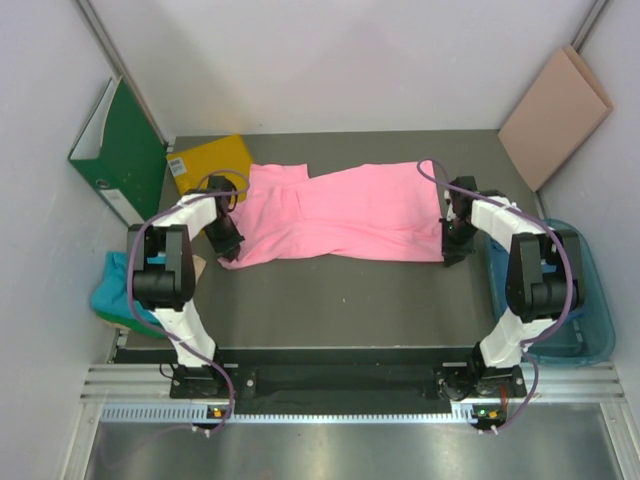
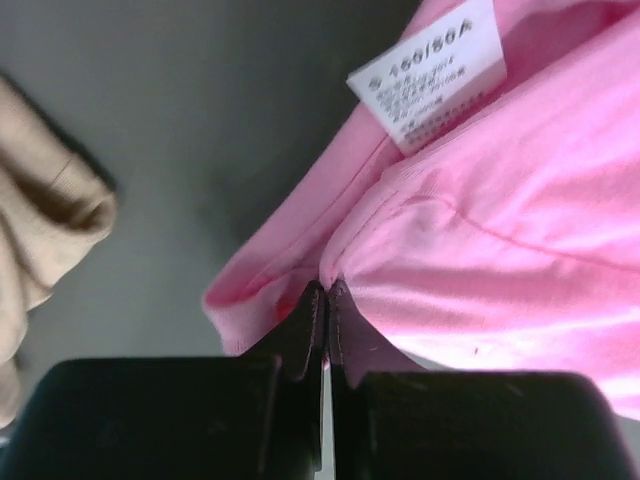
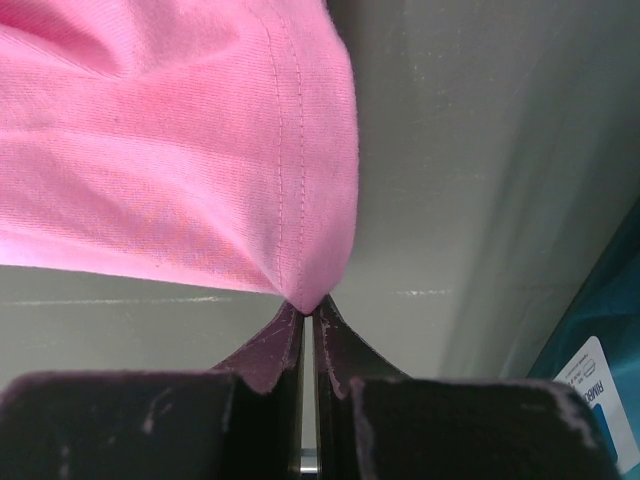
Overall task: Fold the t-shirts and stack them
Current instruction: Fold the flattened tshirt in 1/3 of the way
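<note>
A bright pink t-shirt (image 1: 340, 215) lies spread across the back half of the dark table. My left gripper (image 1: 232, 250) is shut on its near left edge; the left wrist view shows the fingertips (image 2: 327, 290) pinching a fold of pink cloth (image 2: 480, 230) just below the white care label (image 2: 428, 72). At the shirt's near right corner my right gripper (image 1: 452, 250) is shut too. The right wrist view shows its tips (image 3: 311, 303) closed on the stitched hem corner (image 3: 180, 150). A teal t-shirt (image 1: 115, 290) lies bunched left of the table.
A green binder (image 1: 120, 150) leans on the left wall, with a yellow sheet (image 1: 212, 158) at the back left of the table. A tan folder (image 1: 555, 115) leans at the back right. A blue bin (image 1: 590, 300) stands right of the table. Beige cloth (image 2: 40, 240) lies near my left gripper.
</note>
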Available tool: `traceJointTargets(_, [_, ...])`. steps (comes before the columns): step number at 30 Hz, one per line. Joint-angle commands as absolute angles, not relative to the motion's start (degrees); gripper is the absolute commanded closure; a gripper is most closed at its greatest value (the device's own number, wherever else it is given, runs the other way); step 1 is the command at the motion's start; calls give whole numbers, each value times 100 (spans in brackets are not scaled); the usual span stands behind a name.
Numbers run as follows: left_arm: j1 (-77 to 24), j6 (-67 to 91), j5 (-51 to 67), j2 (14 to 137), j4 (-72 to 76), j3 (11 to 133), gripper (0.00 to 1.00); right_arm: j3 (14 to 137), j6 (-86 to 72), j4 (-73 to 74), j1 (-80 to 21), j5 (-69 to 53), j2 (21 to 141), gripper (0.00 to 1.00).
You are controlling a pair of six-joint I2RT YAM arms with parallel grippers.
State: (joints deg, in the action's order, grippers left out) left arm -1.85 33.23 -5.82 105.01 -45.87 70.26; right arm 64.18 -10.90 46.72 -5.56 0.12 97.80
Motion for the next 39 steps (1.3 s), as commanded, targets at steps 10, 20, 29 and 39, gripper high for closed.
traceJointTargets(10, [176, 3270, -791, 8877, -6002, 6566, 100, 6495, -1169, 4851, -440, 518, 9712, 100])
traceJointTargets(20, [220, 3138, -466, 8956, -6513, 5591, 100, 6434, -1204, 4852, -343, 440, 9747, 100])
traceJointTargets(29, [229, 3120, -457, 8834, -6522, 6247, 1, 6495, -1160, 5097, -334, 159, 9853, 99])
traceJointTargets(39, [229, 2865, 228, 10298, -4773, 8795, 1, 6469, -1371, 5353, -334, 44, 9791, 98])
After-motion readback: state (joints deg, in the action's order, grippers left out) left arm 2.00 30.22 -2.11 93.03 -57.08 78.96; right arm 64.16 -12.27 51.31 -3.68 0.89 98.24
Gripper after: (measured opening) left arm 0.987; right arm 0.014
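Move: The left gripper already pinches the t-shirt's near edge by its left corner; the bare table to draw it to lies about 14 cm back. From this gripper the label is about 5 cm ahead and 2 cm right, the beige cloth some 10 cm left and 2 cm back, the yellow envelope roughly 23 cm ahead and 6 cm left. The right gripper still holds the right corner between its fingertips, with the blue bin about 26 cm right and 7 cm back. Lift the left gripper about 6 cm with its pinched edge, then sweep it back and down towards the bases until some 15 cm back, fingertips tilting nearly 20 degrees towards the base. Open wide to let the cloth go, then swing up and forward above the starting spot. Keep the right corner pinched, easing it about 2 cm right, then 2 cm back. ##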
